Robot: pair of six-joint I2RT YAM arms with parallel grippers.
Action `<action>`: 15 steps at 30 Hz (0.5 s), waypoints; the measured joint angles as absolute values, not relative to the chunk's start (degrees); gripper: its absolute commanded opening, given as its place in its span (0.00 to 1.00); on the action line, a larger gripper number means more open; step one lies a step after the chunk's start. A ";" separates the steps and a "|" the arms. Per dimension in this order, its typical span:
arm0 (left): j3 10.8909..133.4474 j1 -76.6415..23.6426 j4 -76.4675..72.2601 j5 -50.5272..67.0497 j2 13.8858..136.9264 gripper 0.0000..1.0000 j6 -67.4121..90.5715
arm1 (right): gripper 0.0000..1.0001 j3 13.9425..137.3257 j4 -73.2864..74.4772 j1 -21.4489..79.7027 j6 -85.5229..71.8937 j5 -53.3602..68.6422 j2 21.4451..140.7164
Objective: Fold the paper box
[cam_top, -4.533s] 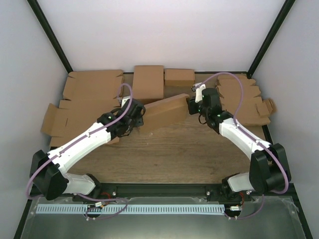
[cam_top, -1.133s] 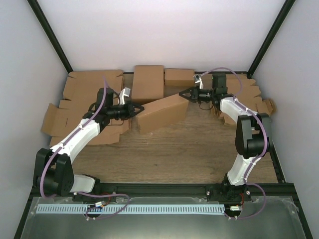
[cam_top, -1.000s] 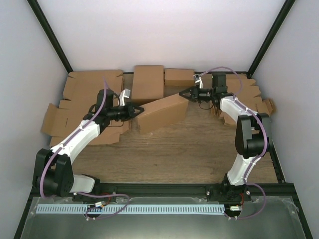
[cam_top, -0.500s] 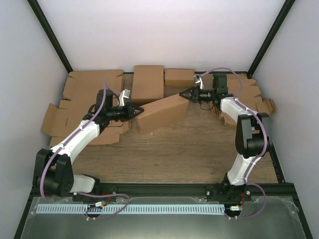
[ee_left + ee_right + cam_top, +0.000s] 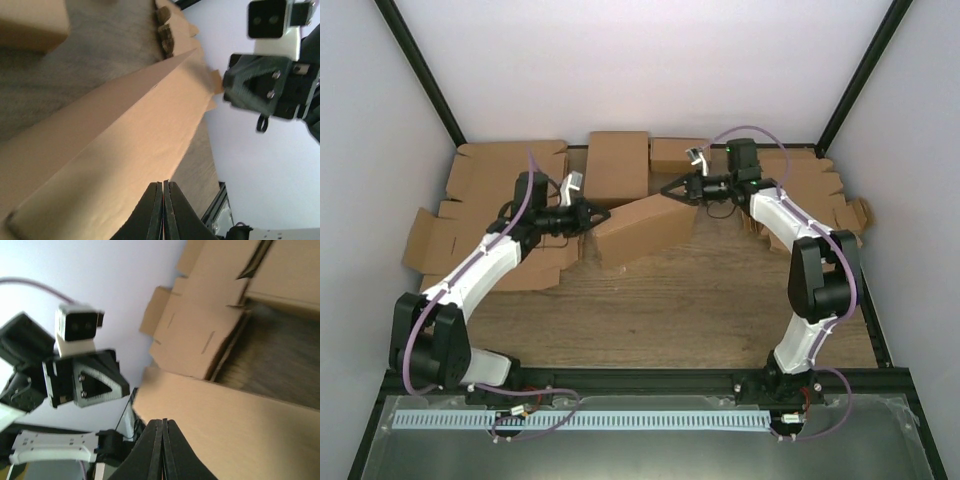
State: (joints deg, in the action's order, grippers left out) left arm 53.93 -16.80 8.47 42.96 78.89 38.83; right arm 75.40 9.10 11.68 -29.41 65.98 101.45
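The paper box (image 5: 645,228) is a closed brown cardboard box lying slantwise mid-table, its right end further back. My left gripper (image 5: 605,213) is shut, its tip against the box's left end. My right gripper (image 5: 667,193) is shut, its tip at the box's far right corner. In the left wrist view the shut fingers (image 5: 163,184) rest on the box's broad face (image 5: 125,145), with the right gripper (image 5: 255,85) beyond it. In the right wrist view the shut fingers (image 5: 162,422) lie on the box (image 5: 240,415), facing the left gripper (image 5: 95,380).
Large flat cardboard blanks (image 5: 505,175) lie at the back left under the left arm. Two folded boxes stand at the back, a bigger one (image 5: 617,168) and a smaller one (image 5: 678,155). Small notched blanks (image 5: 815,195) are stacked at the back right.
My right gripper has moved left and further back, to the box's far right corner. The left gripper has shifted slightly back. Both have closed; the box has barely moved.
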 measured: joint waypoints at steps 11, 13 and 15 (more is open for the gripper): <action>61.25 -17.72 6.46 45.30 85.80 0.04 42.17 | 0.01 82.65 10.13 19.59 -32.21 64.88 104.25; 59.00 -18.06 5.63 45.30 86.89 0.04 42.61 | 0.01 81.95 9.72 19.59 -32.99 63.64 105.97; 57.19 -18.09 3.79 46.39 87.83 0.04 43.09 | 0.01 80.86 8.97 19.53 -33.98 63.55 107.66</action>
State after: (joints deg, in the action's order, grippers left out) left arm 57.19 -18.09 3.79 46.39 87.83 43.09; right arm 80.86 8.97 19.53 -33.98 63.55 107.66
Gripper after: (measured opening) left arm 0.039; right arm 0.009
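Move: The closed paper box stands on its long edge, its top strip just under my hands. Its middle is about 11 cm to the right of my left hand and level with it, and 4 cm left and 5 cm back from my right hand, some 10 cm lower. From my left hand the back carton lies about 22 cm ahead and 3 cm right; from my right hand the small carton lies 20 cm ahead and 6 cm right, both far below. With both fingers kept shut, I pat my way inward on the box's top. My right hand sweeps about 6 cm left along the top while rising, then dips onto the strip. My left hand hops up 4 cm, going forward and a little right, then drops roughly 6 cm onto the top beside it, fingertips tipping slightly downward. ##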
